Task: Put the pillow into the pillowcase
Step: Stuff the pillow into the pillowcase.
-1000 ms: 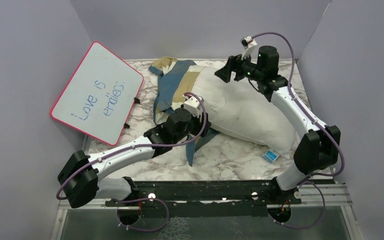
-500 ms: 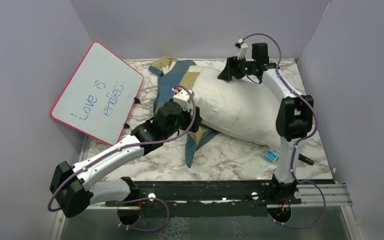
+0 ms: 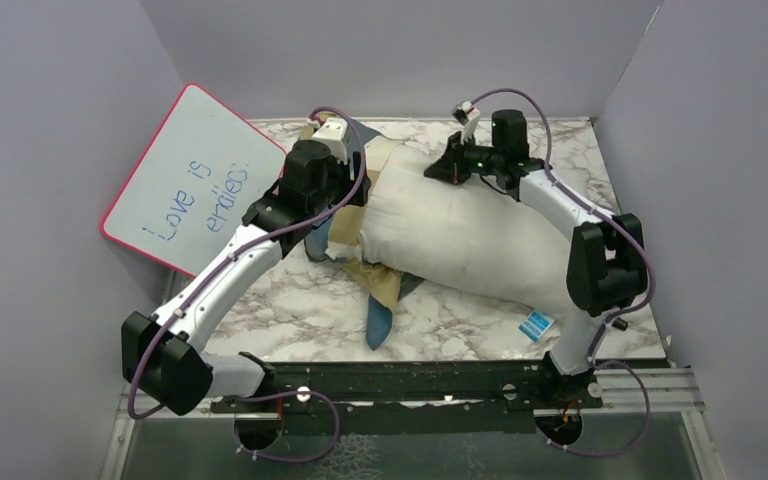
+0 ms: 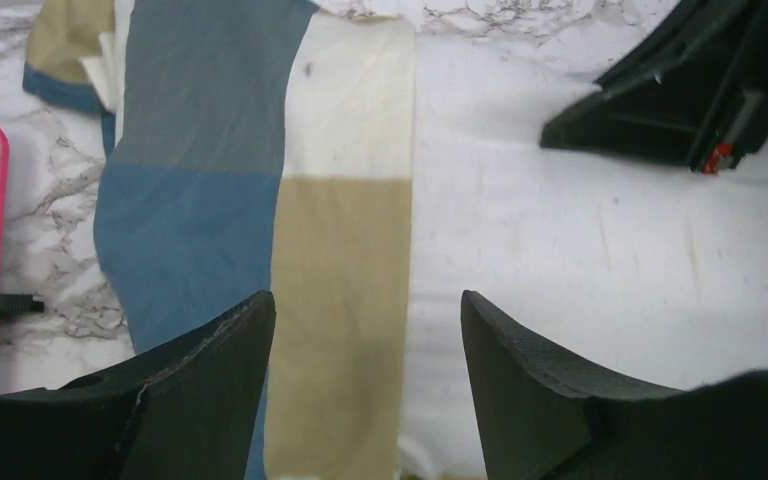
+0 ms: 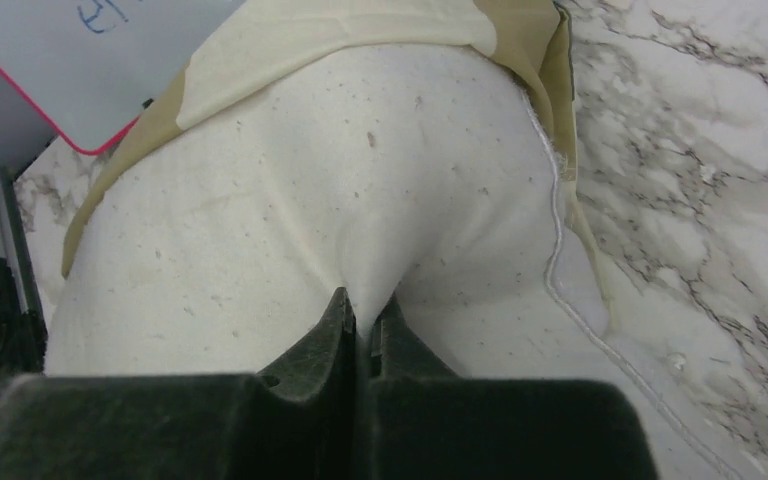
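Note:
The white pillow (image 3: 460,235) lies across the middle of the marble table. Its left end rests in the checked blue, tan and cream pillowcase (image 3: 345,225). My right gripper (image 3: 438,168) is at the pillow's far top edge. The right wrist view shows it (image 5: 365,310) shut on a pinched fold of the pillow (image 5: 310,180). My left gripper (image 3: 358,190) hangs open over the pillowcase's mouth. In the left wrist view it (image 4: 365,310) spans the tan strip of the pillowcase (image 4: 210,180) and the pillow's edge (image 4: 580,250), gripping nothing.
A pink-rimmed whiteboard (image 3: 192,180) leans at the left wall. A small blue tag (image 3: 536,325) lies by the pillow's near right corner. Grey walls close in the table (image 3: 440,320) on three sides. The right gripper's black fingers (image 4: 680,100) show at top right of the left wrist view.
The left arm swung from the pillow's near side up to the far left over the pillowcase. The right gripper came down and closed on the pillow's fabric. The pillow shifted slightly.

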Available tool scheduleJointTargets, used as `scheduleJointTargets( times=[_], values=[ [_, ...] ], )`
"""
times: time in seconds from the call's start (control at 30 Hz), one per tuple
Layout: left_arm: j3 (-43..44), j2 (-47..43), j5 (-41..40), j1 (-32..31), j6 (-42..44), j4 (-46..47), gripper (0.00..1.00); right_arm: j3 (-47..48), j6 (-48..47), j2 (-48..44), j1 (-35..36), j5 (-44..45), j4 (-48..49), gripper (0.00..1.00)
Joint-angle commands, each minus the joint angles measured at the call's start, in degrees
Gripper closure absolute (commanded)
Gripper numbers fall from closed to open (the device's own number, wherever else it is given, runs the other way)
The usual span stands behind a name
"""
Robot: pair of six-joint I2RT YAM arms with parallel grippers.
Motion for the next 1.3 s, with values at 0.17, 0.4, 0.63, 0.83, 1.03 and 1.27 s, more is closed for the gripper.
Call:
scheduleJointTargets(
  times=[0.17, 0.4, 0.63, 0.83, 1.03, 1.27],
  values=[
    [5.76, 8.34, -1.57, 0.57, 6.68, 5.07, 0.35, -15.29, 6.46, -13.25, 7.31, 3.01, 17.80, 0.99],
    [6.60, 12.87, -4.07, 0.51, 10.70, 6.68, 0.35, -16.19, 8.04, -15.20, 10.32, 5.07, 18.49, 0.99],
    [6.23, 15.10, -9.77, 0.50, 13.23, 5.20, 0.45, -17.06, 8.84, -16.04, 11.48, 5.82, 19.09, 0.99],
    [6.33, 14.34, -2.03, 0.39, 15.23, 8.09, 0.92, -18.28, 10.91, -15.48, 12.24, 5.54, 21.14, 0.99],
    [6.01, 11.67, 13.01, -0.22, 8.45, 13.03, 1.00, -19.25, 12.51, -14.75, 12.27, 5.62, 22.79, 0.99],
    [4.11, 10.15, 24.97, -4.29, -0.12, 23.28, 1.00, -21.43, 16.95, -13.43, 12.35, 6.70, 28.52, 1.00]
  ],
)
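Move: The pillowcase's rim, at its cream patch, lies about 6 cm ahead of the open left gripper, 4 cm to its right and 6 cm below. From the right gripper, already shut on a fold of the pillow, that rim is roughly 15 cm to the left, 1 cm back and about level. The pillow's middle is some 13 cm back and 34 cm to the right of the left hand, 10 cm below; the case's loose near flap hangs 35 cm back and 7 cm right of it, 20 cm below. The pinched pillow fold is hauled about 8 cm back and 6 cm left towards the case by the right hand, mostly early on, then held there. The case's cream rim is met by the left hand, which goes forward and down about 6 cm, rolling its left side up, shuts its fingers on the cloth, then pulls it right and up towards the right gripper, unrolling and swinging clockwise. ##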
